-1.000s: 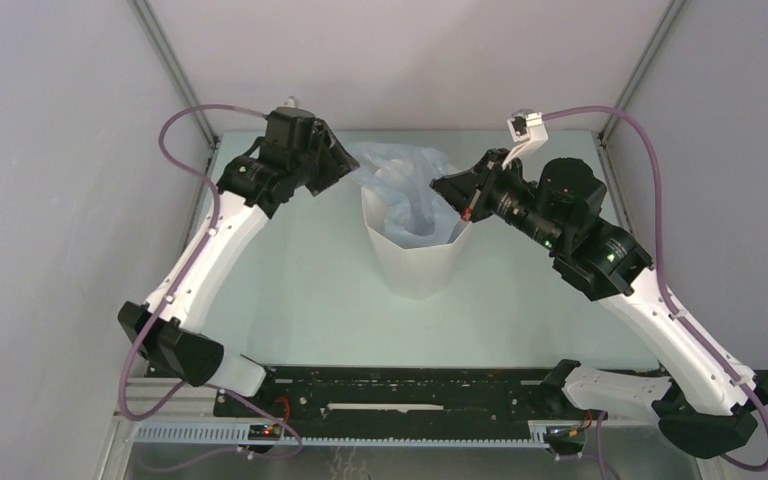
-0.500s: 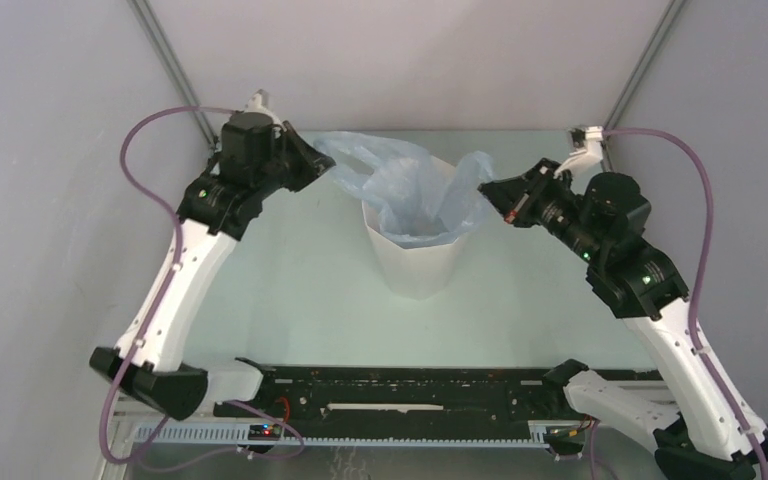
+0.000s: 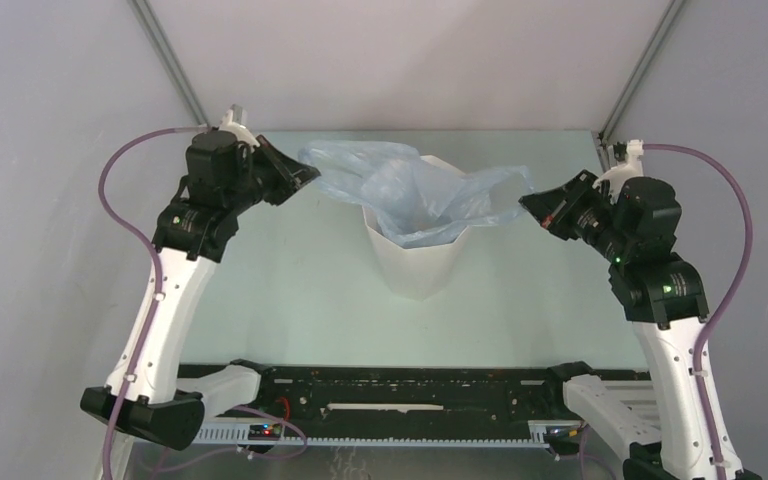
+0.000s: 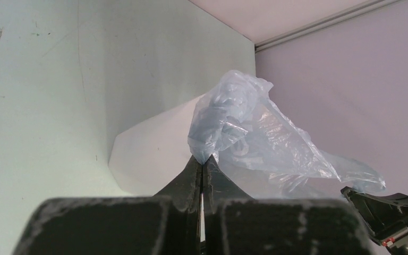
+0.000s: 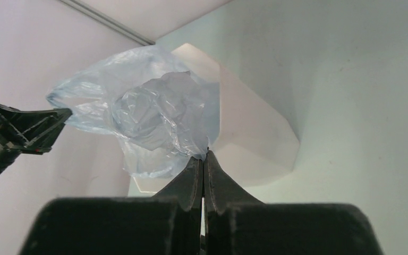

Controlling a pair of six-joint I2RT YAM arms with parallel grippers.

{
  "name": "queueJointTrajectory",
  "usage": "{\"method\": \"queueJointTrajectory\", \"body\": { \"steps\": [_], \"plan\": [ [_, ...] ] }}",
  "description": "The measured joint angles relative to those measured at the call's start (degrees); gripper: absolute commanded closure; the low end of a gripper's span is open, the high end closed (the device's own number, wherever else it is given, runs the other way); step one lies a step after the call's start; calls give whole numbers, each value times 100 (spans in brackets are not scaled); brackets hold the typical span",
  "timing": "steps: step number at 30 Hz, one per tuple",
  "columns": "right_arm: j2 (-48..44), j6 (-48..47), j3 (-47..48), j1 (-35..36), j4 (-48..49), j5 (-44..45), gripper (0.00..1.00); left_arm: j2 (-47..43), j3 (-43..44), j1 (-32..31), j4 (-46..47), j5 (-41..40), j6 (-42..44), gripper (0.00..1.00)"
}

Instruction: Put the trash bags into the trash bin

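The pale blue trash bag [image 3: 410, 185] is stretched wide above the white faceted trash bin [image 3: 418, 262], its middle sagging into the bin's mouth. My left gripper [image 3: 308, 171] is shut on the bag's left edge, left of the bin. My right gripper [image 3: 527, 198] is shut on the bag's right edge, right of the bin. In the left wrist view the closed gripper [image 4: 203, 158] pinches a fold of the bag [image 4: 255, 133] in front of the bin [image 4: 149, 159]. In the right wrist view the gripper [image 5: 204, 155] nips the bag [image 5: 154, 117] beside the bin [image 5: 255, 138].
The bin stands mid-table on the pale green tabletop [image 3: 290, 300]. Grey enclosure walls [image 3: 50, 200] close in on the left, right and back. A black rail [image 3: 410, 390] runs along the near edge between the arm bases.
The left gripper closed on the bag's left edge. Both arms pulled outward, away from the bin, spreading the bag wide over the bin's mouth.
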Motion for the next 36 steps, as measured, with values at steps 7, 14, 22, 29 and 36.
{"method": "queueJointTrajectory", "body": {
  "steps": [7, 14, 22, 29, 36],
  "plan": [
    [168, -446, 0, -81, -291, -356, 100, -39, 0, 114, -153, 192, 212, 98],
    [667, -1410, 2, -85, -601, -105, 98, 181, 286, 122, -763, -76, 848, 87],
    [824, -1355, 310, -85, -896, -138, 72, 378, 581, -7, -992, -129, 909, 22],
    [575, -791, 579, -85, -1209, -278, 22, -356, 584, -964, -1154, -791, 472, 8],
    [297, -352, 688, 533, -1416, -133, 12, -492, 479, -1849, -1016, -1495, -365, 17]
  ]
}}
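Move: Both hands still pinch the mouth of the trash bag, spread over the trash bin. From the left hand the bin's middle lies about 18 cm to the right, roughly level fore and aft and some 24 cm below; the bag's middle is about 16 cm to the right and 10 cm down. From the right hand the bin is about 17 cm to the left, 6 cm ahead and 24 cm down, with the bag's middle 18 cm left, 6 cm ahead and 10 cm down. Still gripping the bag's right edge, the right hand pulls it down about 6 cm and slightly forward, rolling its left side down some 15 degrees, while the left hand sinks about 2 cm, drifts slightly left and rolls its right side down a little. Then both hands open wide and let go of the bag, the left first, drawing back towards the base and rising: the left some 7 cm back and 5 cm to the right, the right about 5 cm back and then a little left. ##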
